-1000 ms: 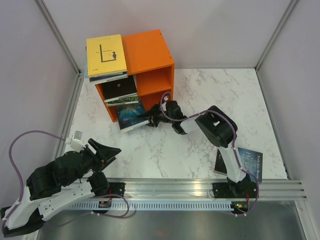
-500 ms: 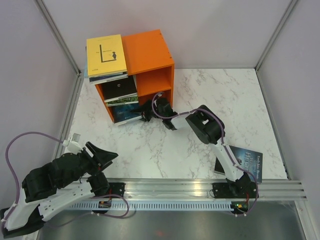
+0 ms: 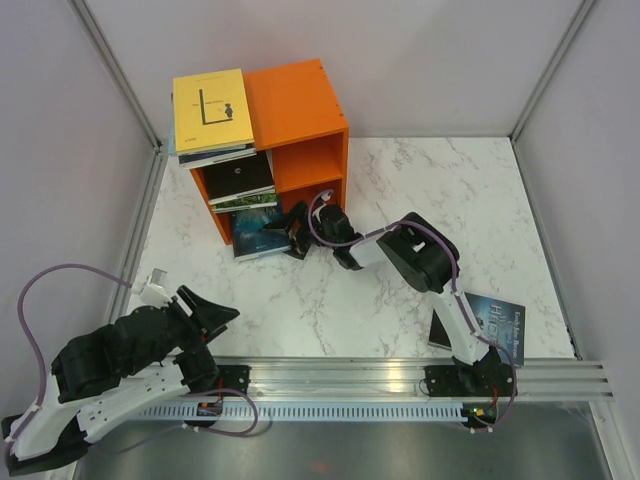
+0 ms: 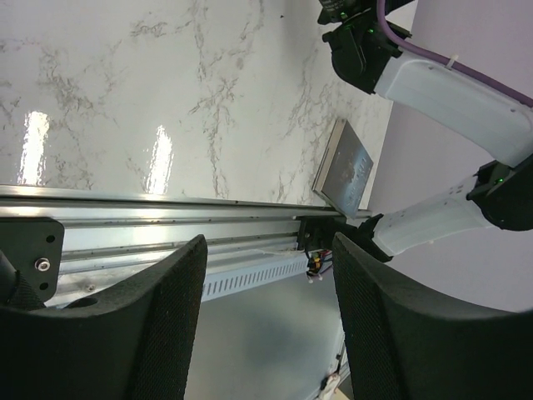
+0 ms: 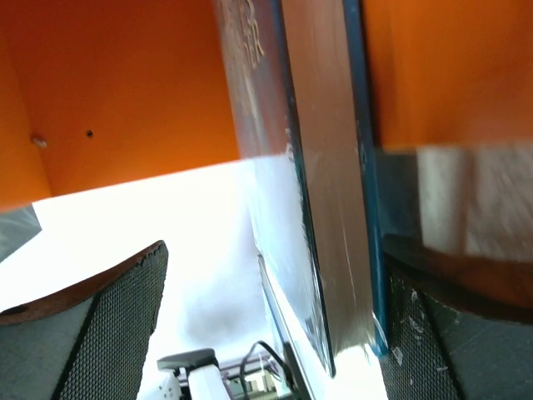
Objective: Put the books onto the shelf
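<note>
The orange shelf (image 3: 296, 108) stands at the back left. A yellow book (image 3: 212, 108) tops a small stack on its left part, and a black book (image 3: 238, 177) lies below that. A teal-blue book (image 3: 257, 228) pokes out of the lowest opening. My right gripper (image 3: 294, 233) is open at that book's outer edge. In the right wrist view the teal-blue book (image 5: 321, 200) stands between the spread jaws of the right gripper (image 5: 266, 275), close to the right finger, with the shelf (image 5: 125, 83) behind. Another dark book (image 3: 490, 325) lies by the right arm's base. My left gripper (image 3: 213, 315) hangs open and empty at the front left.
The metal rail (image 3: 400, 378) runs along the near table edge. In the left wrist view the left gripper (image 4: 268, 250) is over that rail (image 4: 166, 208), and the dark book (image 4: 343, 171) lies beyond on the marble. Grey walls close in the table on three sides.
My right gripper pushed the teal-blue book further into the shelf, then opened and let it go. The left arm has barely shifted.
</note>
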`<state>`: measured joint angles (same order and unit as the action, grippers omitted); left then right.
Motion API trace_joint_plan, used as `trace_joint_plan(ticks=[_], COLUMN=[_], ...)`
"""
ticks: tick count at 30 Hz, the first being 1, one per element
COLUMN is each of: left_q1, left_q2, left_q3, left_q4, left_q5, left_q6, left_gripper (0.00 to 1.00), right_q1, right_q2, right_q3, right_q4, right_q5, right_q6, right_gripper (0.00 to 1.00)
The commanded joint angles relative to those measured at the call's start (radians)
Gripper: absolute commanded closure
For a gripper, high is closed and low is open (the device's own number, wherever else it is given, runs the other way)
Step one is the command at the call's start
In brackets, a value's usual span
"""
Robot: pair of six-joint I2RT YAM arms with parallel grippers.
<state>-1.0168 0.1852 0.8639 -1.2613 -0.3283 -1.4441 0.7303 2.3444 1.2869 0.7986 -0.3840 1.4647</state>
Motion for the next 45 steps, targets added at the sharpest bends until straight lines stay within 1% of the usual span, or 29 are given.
trace_joint_plan(ticks=[1, 6, 8, 10, 11, 12, 14, 15, 17, 18, 21, 27, 35, 41, 45], left_q1=[0.0, 0.0, 0.0, -0.002, -0.002, -0.002, 0.0, 0.0, 0.0, 0.0, 0.0, 0.0, 0.0, 0.0, 0.0], left_q2=[-0.003, -0.015, -0.016, -0.018, -0.02, -0.02, -0.02, -0.018, -0.015, -0.013, -0.007, 0.007, 0.028, 0.026, 0.022], left_q3=[-0.017, -0.045, -0.049, -0.052, -0.054, -0.055, -0.058, -0.059, -0.06, -0.06, -0.063, -0.062, -0.057, -0.059, -0.059], left_q4=[0.023, 0.04, 0.042, 0.043, 0.045, 0.046, 0.048, 0.049, 0.051, 0.054, 0.057, 0.066, 0.074, 0.074, 0.074], left_q5=[-0.002, 0.003, 0.003, 0.002, 0.0, 0.0, -0.002, -0.005, -0.005, -0.003, -0.006, -0.006, 0.003, 0.003, -0.002], left_q6=[0.034, 0.019, 0.013, 0.007, 0.004, 0.004, -0.002, -0.002, -0.004, -0.006, -0.007, -0.002, 0.013, 0.019, 0.022], left_gripper=[0.35, 0.35, 0.36, 0.37, 0.37, 0.37, 0.38, 0.38, 0.38, 0.38, 0.39, 0.39, 0.39, 0.38, 0.38], right_q1=[0.0, 0.0, 0.001, 0.0, 0.0, 0.0, 0.0, 0.0, 0.001, 0.0, 0.0, 0.0, 0.0, 0.011, 0.026], right_q2=[-0.03, -0.065, -0.077, -0.085, -0.088, -0.091, -0.091, -0.091, -0.083, -0.08, -0.06, -0.014, 0.023, 0.053, 0.073], right_q3=[-0.078, -0.11, -0.119, -0.13, -0.133, -0.136, -0.135, -0.135, -0.126, -0.115, -0.078, 0.0, 0.084, 0.138, 0.201], right_q4=[-0.114, -0.211, -0.239, -0.24, -0.24, -0.24, -0.245, -0.245, -0.248, -0.249, -0.266, -0.282, -0.279, -0.239, -0.245], right_q5=[-0.03, -0.049, -0.055, -0.059, -0.061, -0.064, -0.067, -0.067, -0.069, -0.069, -0.07, -0.061, -0.036, -0.027, -0.023], right_q6=[0.002, -0.07, -0.081, -0.087, -0.089, -0.09, -0.093, -0.095, -0.095, -0.096, -0.099, -0.093, -0.066, -0.018, -0.003], right_gripper=[0.04, 0.04, 0.06, 0.14, 0.19, 0.29, 0.42, 0.54, 0.6, 0.64, 0.71, 0.76, 0.76, 0.77, 0.77])
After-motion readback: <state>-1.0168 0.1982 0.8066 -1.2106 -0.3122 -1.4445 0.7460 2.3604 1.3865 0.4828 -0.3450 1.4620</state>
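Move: The blue book lies half inside the bottom compartment of the orange shelf, its middle about 5 cm ahead of the open right hand, 5 cm to its left and 4 cm lower. The green book, one compartment up, is some 10 cm ahead, 6 cm left and 12 cm above the right hand; the front foot of the shelf's right wall is roughly 16 cm right and 5 cm ahead. From the left hand the blue book is about 34 cm ahead, 4 cm right and 20 cm below. Back, down and a little to the right, the right hand draws about 4.5 cm out of the shelf mouth, its fingertips dipping some 10 degrees further as the wide-open fingers close. Then, staying low, it goes roughly 4 cm forward and somewhat left, the closed fingertips coming against the blue book's front edge near its right corner and pushing it into the bottom compartment. ##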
